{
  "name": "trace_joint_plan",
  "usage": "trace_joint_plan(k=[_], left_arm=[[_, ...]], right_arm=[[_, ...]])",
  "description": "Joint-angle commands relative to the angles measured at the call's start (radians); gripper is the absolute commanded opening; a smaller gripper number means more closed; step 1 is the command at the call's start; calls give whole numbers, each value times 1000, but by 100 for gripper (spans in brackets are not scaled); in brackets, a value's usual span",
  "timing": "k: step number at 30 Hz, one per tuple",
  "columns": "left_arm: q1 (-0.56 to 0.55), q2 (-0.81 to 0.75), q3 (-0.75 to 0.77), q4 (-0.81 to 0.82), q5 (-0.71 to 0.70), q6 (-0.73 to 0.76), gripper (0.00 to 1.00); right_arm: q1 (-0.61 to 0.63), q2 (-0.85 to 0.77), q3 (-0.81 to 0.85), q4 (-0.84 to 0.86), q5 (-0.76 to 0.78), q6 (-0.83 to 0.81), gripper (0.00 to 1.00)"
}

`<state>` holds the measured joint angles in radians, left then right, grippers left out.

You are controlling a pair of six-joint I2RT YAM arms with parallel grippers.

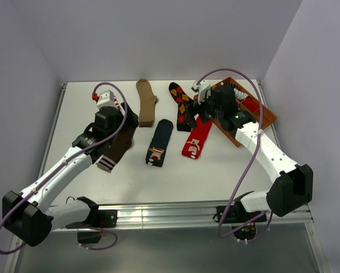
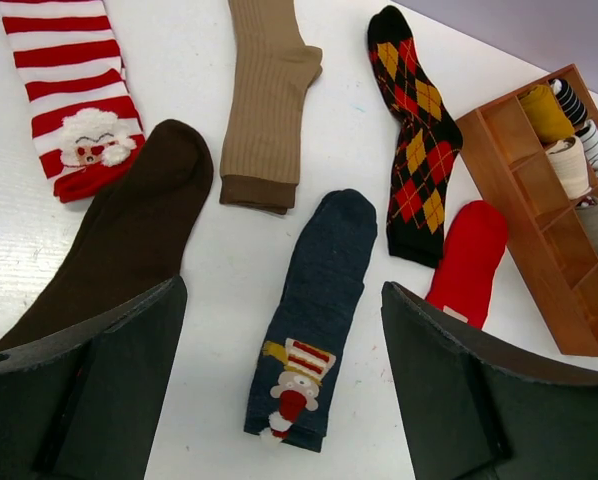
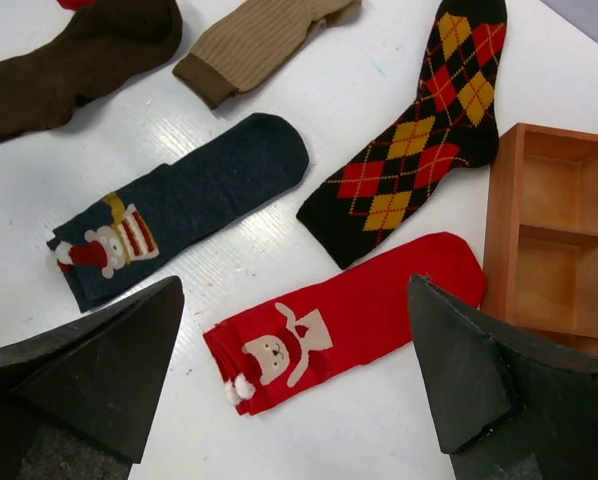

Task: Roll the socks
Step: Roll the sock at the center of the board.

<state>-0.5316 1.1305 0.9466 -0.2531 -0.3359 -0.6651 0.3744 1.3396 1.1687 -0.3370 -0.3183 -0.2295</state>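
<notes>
Several socks lie flat on the white table. The tan sock [image 1: 146,102] is at the back, with the black argyle sock [image 1: 183,105] to its right. In front lie the navy picture sock [image 1: 160,142] and the red picture sock [image 1: 197,139]. The dark brown sock [image 2: 129,240] and the red-white striped sock [image 2: 69,90] lie on the left, partly under my left arm. My left gripper [image 2: 284,290] hangs open above the dark brown sock, holding nothing. My right gripper [image 3: 294,290] hangs open above the red sock [image 3: 349,320], also holding nothing.
A brown wooden compartment tray [image 1: 260,116] stands at the back right, partly under my right arm. Some of its compartments [image 2: 569,165] hold rolled socks. Walls close in the table at the back and on both sides.
</notes>
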Motion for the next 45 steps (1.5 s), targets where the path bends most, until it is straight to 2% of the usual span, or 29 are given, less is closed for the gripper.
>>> trace_joint_plan(k=[1, 11, 16, 18, 20, 23, 24, 26, 30, 35, 45], left_arm=[[-1, 2, 17, 15, 18, 21, 85], [-1, 2, 11, 17, 18, 15, 85], [-1, 9, 58, -9, -15, -14, 87], [7, 43, 101, -80, -38, -40, 87], [22, 58, 139, -115, -34, -60, 88], [88, 52, 124, -98, 58, -91, 87], [141, 37, 112, -89, 120, -99, 86], [212, 22, 81, -69, 155, -116, 86], [278, -9, 61, -66, 186, -128, 86], [311, -15, 52, -45, 215, -137, 86], [323, -21, 12, 11, 255, -128, 85]], right_arm=[[-14, -42, -6, 32, -11, -7, 100], [-15, -31, -1, 27, 5, -17, 100], [4, 29, 46, -2, 48, -89, 91], [30, 74, 72, -17, 70, -119, 87], [95, 105, 80, -30, 99, -148, 85], [205, 161, 65, -30, 145, -175, 80], [231, 183, 57, -28, 153, -179, 76], [311, 207, 36, -30, 168, -192, 72], [431, 260, -7, -16, 199, -203, 61], [530, 334, -33, 19, 200, -177, 59], [597, 443, -1, 33, 206, -142, 59]])
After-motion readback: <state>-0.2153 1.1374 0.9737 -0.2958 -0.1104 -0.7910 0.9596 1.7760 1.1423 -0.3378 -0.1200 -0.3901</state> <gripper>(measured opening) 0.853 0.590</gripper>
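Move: The navy sock I will roll lies with its middle about 13 cm to the left of my right hand, 4 cm nearer the base and some 22 cm below. Almost under that hand is the red sock, 2 cm back and 2 cm to the right. The argyle sock is about 10 cm ahead and 3 cm left of it; the dark brown one sits roughly 18 cm left of the navy sock, about level with it. From my left hand, the navy sock is about 10 cm to the right, straight ahead 0 cm, and 22 cm down. I sweep my right hand down about 19 cm, leftward and then also back, off from over the red sock to the near, cuff end of the navy sock, twisting some 30 degrees counter-clockwise with its left side dipping while the wide-open fingers narrow to a bit over half. Meanwhile my left hand clears out about 7 cm to the left and slightly forward, away from the navy sock, fingers staying open. ##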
